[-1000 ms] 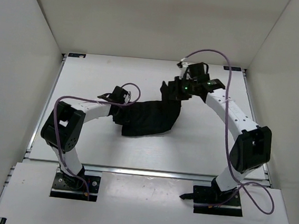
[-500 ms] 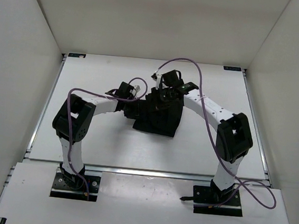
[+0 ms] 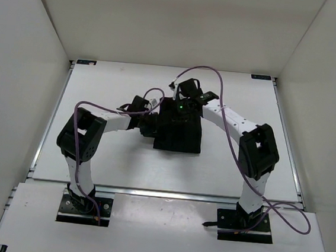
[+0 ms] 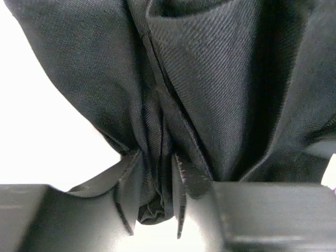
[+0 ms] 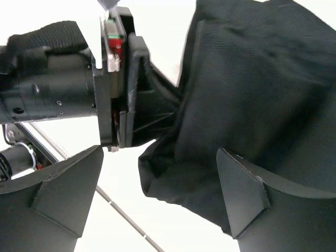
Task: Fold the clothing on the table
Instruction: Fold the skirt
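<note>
The clothing (image 3: pixel 180 134) lies on the table (image 3: pixel 94 154) as a compact, roughly square black bundle in the middle. My left gripper (image 3: pixel 151 123) is at its left edge. In the left wrist view the left gripper (image 4: pixel 156 181) is shut on a gathered bunch of the clothing (image 4: pixel 210 79). My right gripper (image 3: pixel 179 107) hovers over the bundle's far left corner. In the right wrist view the right gripper (image 5: pixel 157 194) stands wide open with nothing pinched; the clothing (image 5: pixel 252 94) hangs just past its fingers, and the left gripper's body (image 5: pixel 131 94) is close beside it.
White walls close in the table on the left, back and right. A metal rail (image 3: pixel 167 193) runs along the near edge, with both arm bases on the near side of it. Purple cables (image 3: pixel 220 77) loop over the arms. Both wrists are close together above the bundle.
The right arm swung left, carrying its corner of the clothing over the rest, then opened and let go. The clothing went from a long strip to a compact square. The left gripper shifted slightly right, still holding.
</note>
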You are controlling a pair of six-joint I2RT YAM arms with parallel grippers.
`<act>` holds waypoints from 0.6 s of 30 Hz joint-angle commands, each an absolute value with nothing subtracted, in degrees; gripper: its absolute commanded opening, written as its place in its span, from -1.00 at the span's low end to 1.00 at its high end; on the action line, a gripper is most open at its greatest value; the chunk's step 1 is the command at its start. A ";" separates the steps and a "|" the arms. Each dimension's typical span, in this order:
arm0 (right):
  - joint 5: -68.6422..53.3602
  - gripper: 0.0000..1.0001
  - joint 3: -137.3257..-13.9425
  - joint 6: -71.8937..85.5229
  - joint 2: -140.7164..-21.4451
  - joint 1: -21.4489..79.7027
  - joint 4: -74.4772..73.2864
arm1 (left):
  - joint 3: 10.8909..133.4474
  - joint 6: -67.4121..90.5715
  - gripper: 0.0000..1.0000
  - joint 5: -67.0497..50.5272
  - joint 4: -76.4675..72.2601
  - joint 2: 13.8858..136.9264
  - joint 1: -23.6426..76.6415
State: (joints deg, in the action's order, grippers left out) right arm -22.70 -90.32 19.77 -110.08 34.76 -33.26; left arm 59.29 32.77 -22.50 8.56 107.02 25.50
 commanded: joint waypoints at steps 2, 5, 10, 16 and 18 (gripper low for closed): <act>-20.30 0.69 -88.17 22.32 -99.34 30.86 -30.59 | 57.74 32.61 -0.08 -23.12 12.04 102.84 23.65; -20.21 0.65 -84.75 24.07 -94.50 28.05 -28.84 | 56.87 33.48 0.11 -24.78 11.08 99.42 20.49; -18.02 0.34 -75.51 24.70 -87.46 25.40 -23.56 | 58.26 33.66 0.31 -26.54 11.60 94.67 16.88; -17.58 -0.88 -69.97 23.03 -89.91 23.91 -25.40 | 61.26 33.13 0.65 -25.05 15.29 88.78 16.70; -18.19 -1.00 -68.48 22.94 -90.44 24.43 -23.48 | 62.14 33.22 0.69 -26.10 14.51 86.24 17.22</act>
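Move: The skirt's folded bundle has its middle about 10 cm to the left hand's right, level with it and barely below; its left edge is still between that hand's fingers. The already open right hand is some 12 cm above the bundle, whose middle is about 2 cm to its right and level with it. The skirt's right edge is about 11 cm to the right hand's right and no farther out, the left gripper about 9 cm to its left, 1 cm nearer and 12 cm lower. The skirt's pinched left edge is let go as the left fingers open wide, that hand rising about 9 cm and shifting some 5 cm left, away from the bundle, with a little forward. The right hand swings about 10 cm right towards and over the skirt's right edge, climbing some 9 cm, then sinking about 5, turning some 15 degrees clockwise and shutting its fingers on nothing. ##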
